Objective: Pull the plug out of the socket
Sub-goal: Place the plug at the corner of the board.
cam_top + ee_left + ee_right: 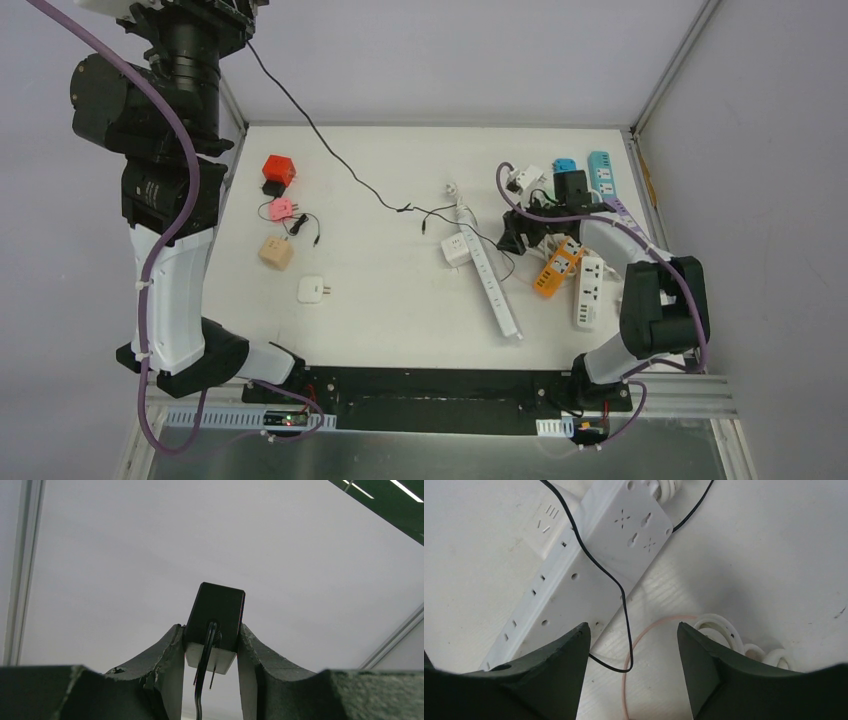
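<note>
In the left wrist view my left gripper (209,627) is shut on the black plug (217,605), its two metal prongs bare and its black cable (202,680) hanging down. It is held high in the air, against the grey wall. In the top view the left arm (170,200) rises out of the frame and the cable (330,150) trails down to the table. The socket, a long white power strip (492,283) (589,565), lies on the table. My right gripper (520,235) (633,630) hovers open just over its end, with the loose cable (624,610) between the fingers.
Red (279,169), pink (282,209), beige (276,251) and white (313,290) adapters lie at the left. An orange strip (556,268), a white strip (588,290) and blue ones (601,170) crowd the right. A white cube (457,248) sits beside the socket, and a coiled white cord (724,630) lies nearby.
</note>
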You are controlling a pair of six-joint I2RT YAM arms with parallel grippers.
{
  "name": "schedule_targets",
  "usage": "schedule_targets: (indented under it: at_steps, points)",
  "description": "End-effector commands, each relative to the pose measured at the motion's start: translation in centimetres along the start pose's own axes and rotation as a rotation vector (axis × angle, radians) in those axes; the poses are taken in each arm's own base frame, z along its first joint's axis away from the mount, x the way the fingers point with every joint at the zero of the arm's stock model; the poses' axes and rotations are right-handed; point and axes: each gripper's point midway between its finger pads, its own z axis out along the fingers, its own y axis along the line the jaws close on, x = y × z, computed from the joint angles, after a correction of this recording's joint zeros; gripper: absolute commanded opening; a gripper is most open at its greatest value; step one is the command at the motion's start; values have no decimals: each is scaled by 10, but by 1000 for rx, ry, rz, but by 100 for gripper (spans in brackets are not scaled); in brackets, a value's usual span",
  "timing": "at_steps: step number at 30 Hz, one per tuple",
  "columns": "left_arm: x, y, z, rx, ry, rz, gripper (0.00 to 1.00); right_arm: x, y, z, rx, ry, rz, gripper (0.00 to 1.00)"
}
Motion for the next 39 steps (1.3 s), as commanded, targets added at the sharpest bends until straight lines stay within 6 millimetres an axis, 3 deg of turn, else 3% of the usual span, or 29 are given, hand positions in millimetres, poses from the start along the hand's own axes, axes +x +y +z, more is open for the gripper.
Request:
schedule_targets:
  at_steps: [1,6,10,13,15,16,18,22,25,27,30,33,39]
  points:
    - [-20,-1,-3,26,-50,-37,0,-9,6,4,-52,4,-34,66]
    - [-9,-3,-2,25,-26,-37,0,8,7,23,-44,89,-22,62]
    - [-2,-5,-2,32,-11,-47,0,17,-6,33,24,148,7,52]
    - [6,-7,-2,38,5,-56,0,22,-10,35,38,172,22,38]
    - [13,-7,-4,38,23,-67,0,18,-10,34,38,172,31,19]
    - [18,-7,-6,36,35,-70,0,11,-11,31,43,162,33,10]
    - [32,-7,-11,36,64,-89,0,-1,-12,22,57,138,32,0]
    - [74,-3,-34,24,143,-159,0,-24,-14,-10,81,86,22,0]
    - [123,6,-60,-9,217,-210,0,-44,-14,-39,101,29,2,0]
    - [173,14,-81,-49,293,-221,0,-60,-9,-60,127,-10,-47,0]
    - [213,24,-105,-91,355,-245,0,-83,0,-82,157,-65,-112,0]
    - [238,30,-120,-114,397,-252,0,-111,6,-103,174,-108,-166,0]
    - [262,45,-135,-166,438,-204,0,-188,14,-133,164,-180,-257,0]
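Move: Just below the right fingers, some 5 cm down, about 1 cm back and 1 cm left, lies the black cable's bend. The white power strip's middle is roughly 3 cm back and 4 cm left; the orange strip, level, some 15 cm right. Left hand, already holding the black adapter: the set-out pink plug is about 20 cm ahead, 16 left, 67 below; the tan adapter 6 ahead, 15 left, same depth. Sinking about 5 cm onto the black cable beside the white strip, the right hand shuts its part-open fingers on it, then lifts it some 23 cm, drifting forward and a little right as the fingers tip up. Meanwhile the left hand keeps hold of the black adapter and lowers it about 33 cm towards the board, pitching down some 35 degrees. ##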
